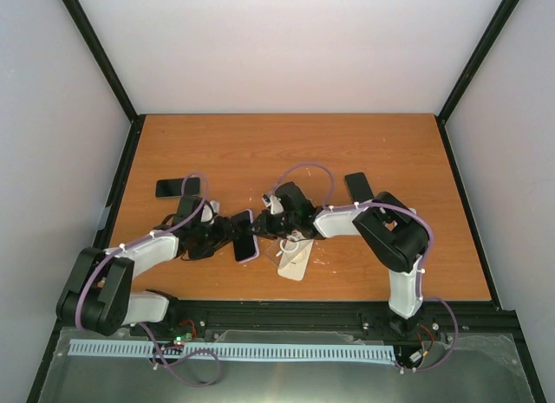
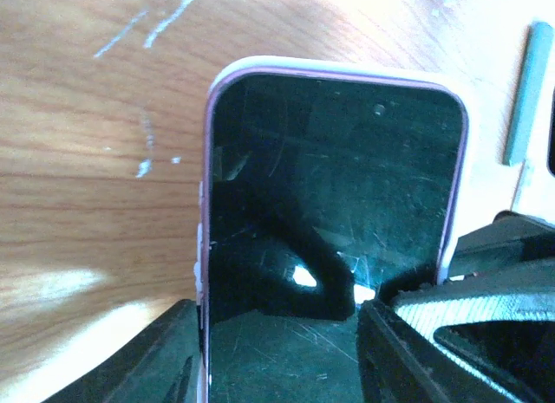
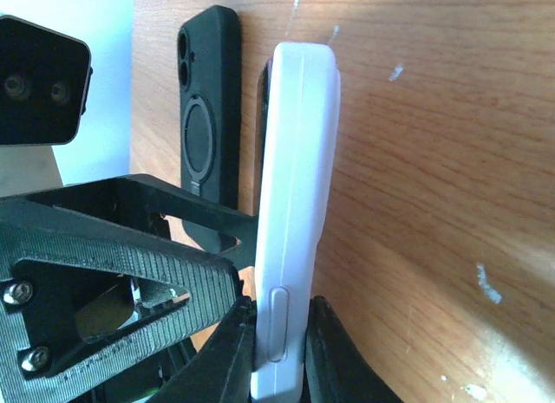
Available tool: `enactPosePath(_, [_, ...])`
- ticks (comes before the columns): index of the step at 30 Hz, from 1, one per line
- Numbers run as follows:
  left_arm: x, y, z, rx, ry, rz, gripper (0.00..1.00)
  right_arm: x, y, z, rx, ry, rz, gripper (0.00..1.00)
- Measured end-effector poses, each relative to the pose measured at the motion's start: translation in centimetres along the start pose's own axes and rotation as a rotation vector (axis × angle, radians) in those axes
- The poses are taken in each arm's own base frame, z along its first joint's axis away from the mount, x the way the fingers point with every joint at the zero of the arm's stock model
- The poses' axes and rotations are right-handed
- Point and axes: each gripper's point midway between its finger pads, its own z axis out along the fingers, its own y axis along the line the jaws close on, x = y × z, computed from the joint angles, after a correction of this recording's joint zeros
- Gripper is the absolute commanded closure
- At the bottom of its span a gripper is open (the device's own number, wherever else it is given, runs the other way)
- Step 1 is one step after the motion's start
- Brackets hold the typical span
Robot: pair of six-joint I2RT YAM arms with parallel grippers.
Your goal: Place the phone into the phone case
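Observation:
The phone (image 2: 334, 186), dark screen toward the left wrist camera, sits inside a white phone case (image 3: 299, 160) with a pink rim. In the top view it is held off the table at centre left (image 1: 245, 238). My right gripper (image 3: 282, 309) is shut across the case's thickness near a side button, and shows from above (image 1: 264, 225). My left gripper (image 2: 279, 312) is at the phone's left long side, near the middle. One finger lies against the left edge and the other overlaps the screen, so its contact is hidden. It reaches in from the left (image 1: 227, 234).
A cream case (image 1: 295, 257) lies flat on the wooden table just right of the held phone. A black case with a ring (image 3: 208, 117) lies further back, seen at the left (image 1: 178, 187). Another black phone (image 1: 358, 187) lies behind the right arm.

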Motion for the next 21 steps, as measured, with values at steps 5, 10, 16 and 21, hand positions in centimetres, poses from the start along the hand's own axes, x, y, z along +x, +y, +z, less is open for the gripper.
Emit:
enactPosePath(5, [-0.2, -2.2, -1.3, 0.075, -0.023, 0.03, 0.2, -0.4, 1.3, -1.1, -0.007, -0.025, -0.03, 0.9])
enactPosePath(10, [-0.6, -5.8, -4.1, 0.169, -0.065, 0.093, 0.11, -0.3, 2.9, -3.0, -0.033, -0.067, -0.059, 0.9])
enactPosePath(16, [-1.2, -10.0, -8.3, 0.257, -0.139, 0.179, 0.09, 0.1, 5.8, -6.3, -0.097, -0.095, -0.118, 0.9])
enactPosePath(21, [0.1, -12.1, -10.9, 0.347, -0.152, 0.235, 0.09, 0.5, 9.8, -10.2, -0.185, -0.127, -0.218, 0.88])
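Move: My right fingers already pinch the right long edge of the phone and phone case, whose middle lies about 4 cm to my left and 2 cm back. My open left fingers straddle the left edge, with that middle some 4 cm to their right and 2 cm back. The gold phone lies about 11 cm right and 8 cm back of my right hand; the black phone is roughly 10 cm left and 3 cm back of my left hand. I keep my right pinch on the cased phone and carry it up about 13 cm, easing a little right and back towards the end as the wrist tilts. Alongside it, my left hand spreads its fingers wide, comes free of the left edge and climbs about 16 cm, its fingertips swinging up some 25 degrees towards level and staying close by the phone's left side. ##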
